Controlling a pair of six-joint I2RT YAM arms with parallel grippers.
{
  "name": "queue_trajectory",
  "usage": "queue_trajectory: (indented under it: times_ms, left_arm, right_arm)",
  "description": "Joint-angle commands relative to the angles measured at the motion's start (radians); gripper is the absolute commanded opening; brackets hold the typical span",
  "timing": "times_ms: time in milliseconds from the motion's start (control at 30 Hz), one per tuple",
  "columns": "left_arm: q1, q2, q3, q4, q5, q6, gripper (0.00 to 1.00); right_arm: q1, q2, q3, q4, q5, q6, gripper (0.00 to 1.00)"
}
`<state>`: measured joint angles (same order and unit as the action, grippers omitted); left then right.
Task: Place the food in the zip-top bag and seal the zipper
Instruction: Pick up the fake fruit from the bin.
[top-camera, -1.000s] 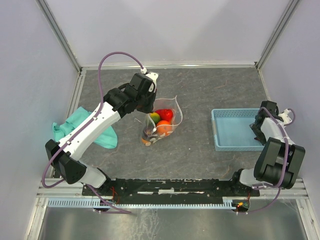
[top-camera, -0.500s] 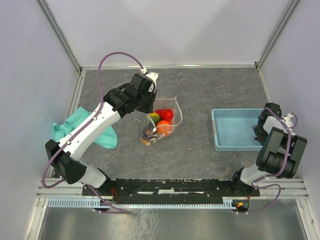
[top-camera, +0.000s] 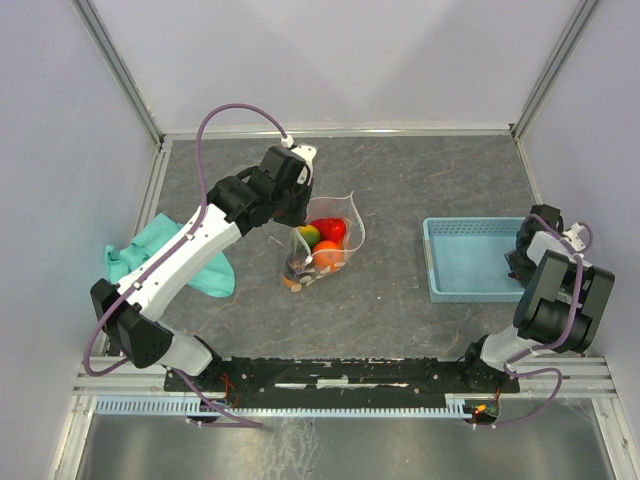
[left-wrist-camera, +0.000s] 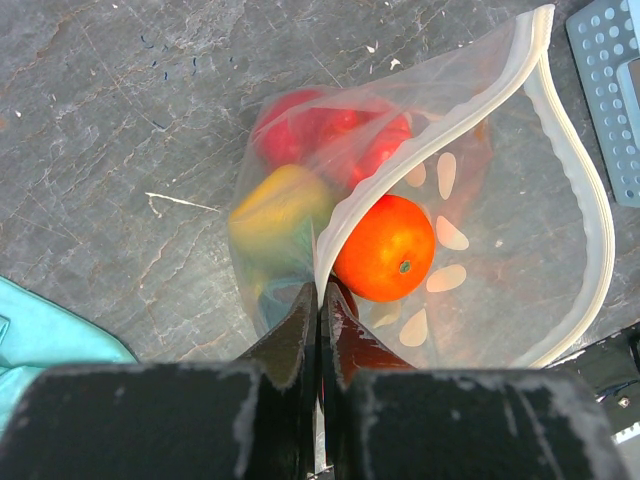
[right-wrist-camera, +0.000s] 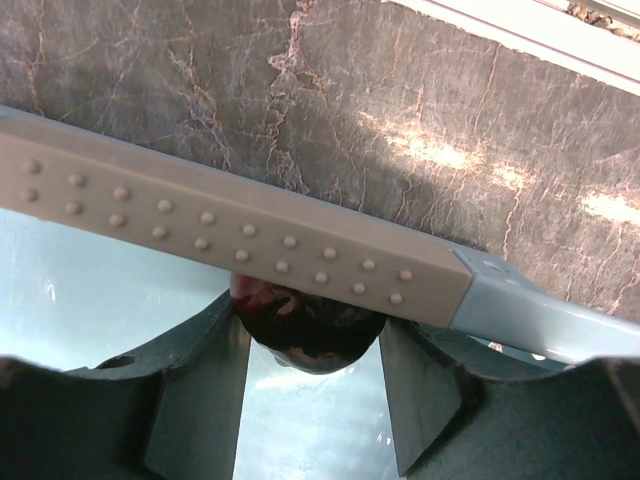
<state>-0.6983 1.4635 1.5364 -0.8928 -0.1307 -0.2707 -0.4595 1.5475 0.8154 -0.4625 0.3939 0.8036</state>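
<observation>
The zip-top bag (top-camera: 332, 240) stands open at mid-table, and in the left wrist view the zip-top bag (left-wrist-camera: 500, 180) holds food: an orange fruit (left-wrist-camera: 385, 248), a red piece (left-wrist-camera: 300, 125) and a yellow-green piece (left-wrist-camera: 275, 215). My left gripper (left-wrist-camera: 320, 300) is shut on the bag's near edge, where the whitish zipper (left-wrist-camera: 575, 180) begins. My right gripper (right-wrist-camera: 312, 330) reaches down inside the blue basket (right-wrist-camera: 250, 235). A dark purple fruit (right-wrist-camera: 310, 340) sits between its fingers, which stand apart and close on both sides of it. The overhead view hides that fruit behind the right arm.
The blue basket (top-camera: 465, 260) lies at the right, with the right gripper (top-camera: 522, 255) at its right end. A teal cloth (top-camera: 150, 250) lies crumpled at the left beside the left arm. Frame rails border the table on the left, back and right.
The right arm has drawn in slightly toward the basket's right end and its jaws have narrowed. The left arm and the bag have not moved.
</observation>
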Motion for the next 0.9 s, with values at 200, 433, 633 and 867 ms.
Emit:
queue_trajectory:
  times_ms: [200,433,633,867]
  left_arm:
    - [-0.002,-0.004,0.019,0.010,0.010,0.001,0.03]
    - [-0.003,-0.005,0.017,0.014,0.019,0.002,0.03]
    - [-0.003,0.003,0.027,0.014,0.024,0.008,0.03]
    - [-0.003,0.006,0.027,0.017,0.022,0.011,0.03]
  right_arm:
    - [0.018,-0.109,0.012,0.010,-0.062,-0.117,0.40]
    - [0.075,-0.194,0.017,-0.034,-0.090,-0.164,0.38]
    - [0.165,-0.295,0.057,-0.101,-0.138,-0.203,0.38]
    - [0.294,-0.404,0.137,-0.192,-0.190,-0.269,0.38]
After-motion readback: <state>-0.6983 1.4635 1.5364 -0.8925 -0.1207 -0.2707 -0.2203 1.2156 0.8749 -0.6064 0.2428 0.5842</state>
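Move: Across the table from the right hand, the mouth of the zip-top bag lies some 43 cm to the left, about 5 cm ahead and roughly 12 cm higher. The middle of the blue bin is only about 9 cm left and 2 cm ahead; inside the bag, the orange fruit sits about 46 cm left and 2 cm ahead, near table height. From the left hand, that mouth lies about 8 cm right, 1 cm back and 5 cm below. Lifting the dark red fruit it already grips, the right hand climbs about 9 cm, at first mostly upward, then swinging faster and faster left over the bin, some 8 cm towards the bag, and a little forward. The wrist turns nearly 30 degrees counter-clockwise and tips up slightly; the fingers keep their hold. The left hand stays still, pinching the bag's zipper edge. ##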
